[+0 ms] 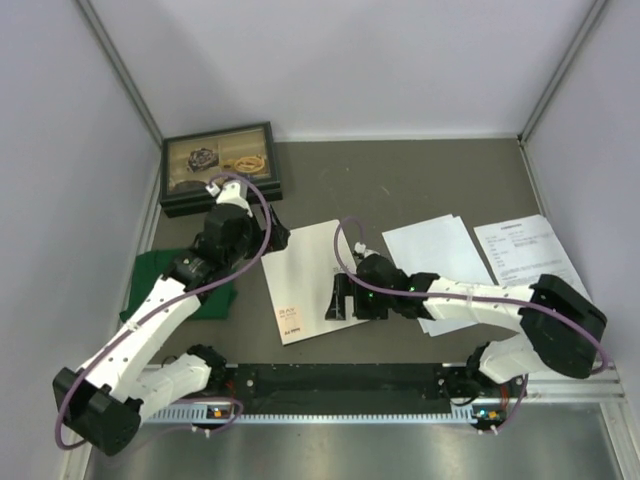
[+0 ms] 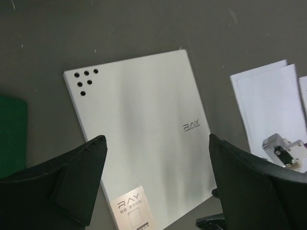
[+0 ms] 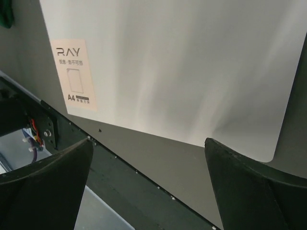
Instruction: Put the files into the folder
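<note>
The folder (image 1: 300,280) lies closed and flat in the middle of the table, white cover up, with its orange label (image 1: 291,321) near the front edge. My left gripper (image 1: 277,234) hovers open and empty above its far left corner; in the left wrist view the folder (image 2: 139,129) fills the space between the fingers (image 2: 72,182). My right gripper (image 1: 340,298) is open and empty over the folder's right front edge; in the right wrist view the cover (image 3: 182,62) and label (image 3: 74,72) show. The files lie right of the folder: blank sheets (image 1: 435,258) and a printed sheet (image 1: 527,250).
A black glass-lidded box (image 1: 220,165) stands at the back left. A green cloth (image 1: 165,275) lies left of the folder, partly under my left arm. A black rail (image 1: 340,388) runs along the table's near edge and shows in the right wrist view (image 3: 110,177).
</note>
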Controlling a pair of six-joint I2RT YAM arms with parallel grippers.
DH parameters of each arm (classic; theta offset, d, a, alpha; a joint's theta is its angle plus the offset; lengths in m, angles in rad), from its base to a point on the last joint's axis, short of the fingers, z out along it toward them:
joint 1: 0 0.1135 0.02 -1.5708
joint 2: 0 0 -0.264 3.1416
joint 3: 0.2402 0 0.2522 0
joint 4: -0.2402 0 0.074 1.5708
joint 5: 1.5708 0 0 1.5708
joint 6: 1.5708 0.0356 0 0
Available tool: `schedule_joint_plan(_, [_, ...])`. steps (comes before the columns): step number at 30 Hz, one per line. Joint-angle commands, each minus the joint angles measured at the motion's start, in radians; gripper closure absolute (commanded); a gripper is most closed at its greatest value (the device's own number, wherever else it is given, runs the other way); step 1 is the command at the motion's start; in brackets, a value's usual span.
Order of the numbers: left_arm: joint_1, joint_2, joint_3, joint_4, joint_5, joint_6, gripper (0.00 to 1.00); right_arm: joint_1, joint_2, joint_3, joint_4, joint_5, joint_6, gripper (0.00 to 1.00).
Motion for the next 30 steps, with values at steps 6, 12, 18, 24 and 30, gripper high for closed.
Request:
schedule_joint_plan(6, [-0.152,0.09,-0.141,-0.104,-0.095,-0.05,0.18,0.017,-0.003,0.008,-0.089,0.191,-0.015,0.01])
schedule_joint_plan(12, [-0.471,0.111,-0.153,-0.179,-0.324,-0.07,0.22,-0.116,-0.19,-0.042,-0.208,0.233,-0.085,0.01])
schedule_joint_plan(18, [-0.794,0.338,-0.057,-0.334,-0.558,-0.21,0.28,-0.334,-0.399,-0.069,-0.278,0.184,-0.174,0.01])
schedule_joint_plan(24, [-1.045,0.669,0.125,-0.571,-0.686,-0.348,0.35,-0.432,-0.456,-0.067,-0.32,0.155,-0.226,0.01])
schedule_joint_plan(30, [-1.126,0.847,0.18,-0.587,-0.703,-0.324,0.33,-0.448,-0.444,-0.101,-0.288,0.103,-0.214,0.01])
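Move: The folder lies flat on the table, its middle about 5 cm back from the left hand, 8 cm to its right and 22 cm below. The green cloth is 6 cm back and 29 cm to that hand's left. From the right hand, the loose sheets are some 29 cm to the right, 11 cm ahead and 7 cm below; the folder's middle is 8 cm ahead and 7 cm left, the printed sheet about 14 cm ahead and 55 cm right. The folder's near edge is what the left hand comes down to, swinging about 19 cm back, 18 cm down and 10 cm right while its left side rolls up some 60 degrees and its fingers partly close. The right hand dips slightly at the near edge, then clears off right, forward and a little up to between folder and sheets, turning clockwise, fingers wide open. ##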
